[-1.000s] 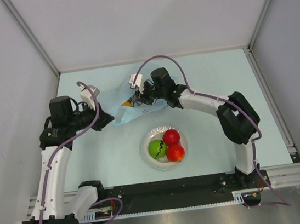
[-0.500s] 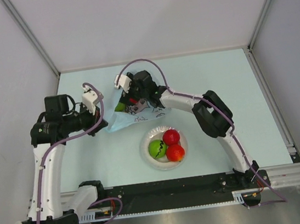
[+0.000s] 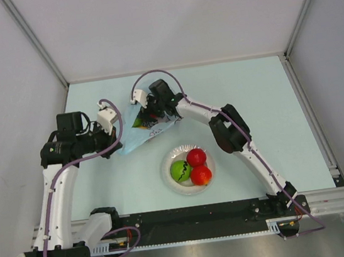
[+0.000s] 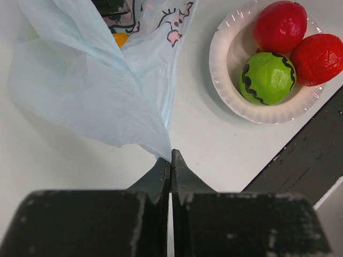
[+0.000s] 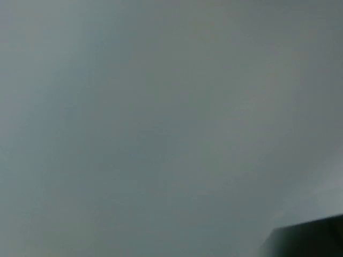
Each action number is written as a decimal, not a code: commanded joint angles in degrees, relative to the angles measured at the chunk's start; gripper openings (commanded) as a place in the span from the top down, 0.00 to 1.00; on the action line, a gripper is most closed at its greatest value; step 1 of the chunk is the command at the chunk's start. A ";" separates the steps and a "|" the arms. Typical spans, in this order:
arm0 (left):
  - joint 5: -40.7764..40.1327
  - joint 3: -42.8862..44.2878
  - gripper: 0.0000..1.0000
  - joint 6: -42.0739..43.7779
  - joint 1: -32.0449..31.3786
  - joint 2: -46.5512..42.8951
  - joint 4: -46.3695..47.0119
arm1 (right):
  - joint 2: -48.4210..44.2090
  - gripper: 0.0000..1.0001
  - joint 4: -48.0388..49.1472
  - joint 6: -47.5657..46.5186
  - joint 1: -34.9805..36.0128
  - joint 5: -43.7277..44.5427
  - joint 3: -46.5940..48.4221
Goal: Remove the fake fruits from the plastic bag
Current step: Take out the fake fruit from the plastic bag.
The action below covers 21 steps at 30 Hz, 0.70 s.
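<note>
The light-blue plastic bag [image 3: 139, 133] lies left of the table's middle, with its printed picture facing up. My left gripper [image 3: 119, 146] is shut on the bag's near-left corner. The left wrist view shows that pinch [image 4: 170, 156], with the bag [image 4: 91, 91] spread beyond it. An orange fruit [image 4: 120, 39] shows through the bag. My right gripper [image 3: 148, 113] reaches into the bag's far end, and its fingers are hidden. The right wrist view is only a grey blur.
A white paper plate [image 3: 171, 178] in front of the bag holds a green fruit [image 3: 179, 170] and two red fruits [image 3: 195, 157]. The left wrist view also shows the plate [image 4: 222, 80]. The cell's walls stand close on the left, right and far side.
My right arm has swung left and pushed its gripper further into the bag. The bag has shifted left and is drawn out toward my left gripper, which keeps its hold.
</note>
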 commanded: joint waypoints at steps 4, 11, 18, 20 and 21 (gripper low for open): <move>0.27 -1.39 1.00 -0.98 0.42 -0.66 2.91 | -2.73 0.41 -3.02 0.44 -2.12 -4.97 1.58; 1.59 -2.53 1.00 -4.31 0.41 1.54 8.62 | -19.76 0.55 0.59 3.43 -1.86 -11.56 -14.93; 3.26 -2.62 1.00 -9.24 0.42 5.31 15.83 | -32.45 0.56 -3.36 6.59 -0.63 -17.02 -26.28; 3.96 -2.45 1.00 -10.47 0.33 5.85 17.06 | -36.12 0.57 -6.07 7.21 -0.28 -17.72 -29.00; 3.96 -2.36 1.00 -10.56 0.41 6.02 17.33 | -37.45 0.61 -7.31 7.56 -0.37 -17.81 -29.80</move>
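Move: My right fingers are down inside the plastic bag, open around the red pepper, whose middle lies barely 1 cm to their right and 1 cm below. A green-and-yellow fruit sits beside it in the bag, some 5 cm left of my right hand and 1 cm back. The plate is roughly 21 cm back, 11 cm right and 4 cm lower. From my left hand the pepper is about 27 cm ahead, 8 cm right and 19 cm down. I close my right fingers on the red pepper, easing a centimetre or two to the right as they pinch it from both sides, then carry it up and back about 11 cm each and a little right, towards the plate side, with a slight wrist turn. My left hand, shut on the bag's edge, keeps its hold and shifts some 4 cm forward. ##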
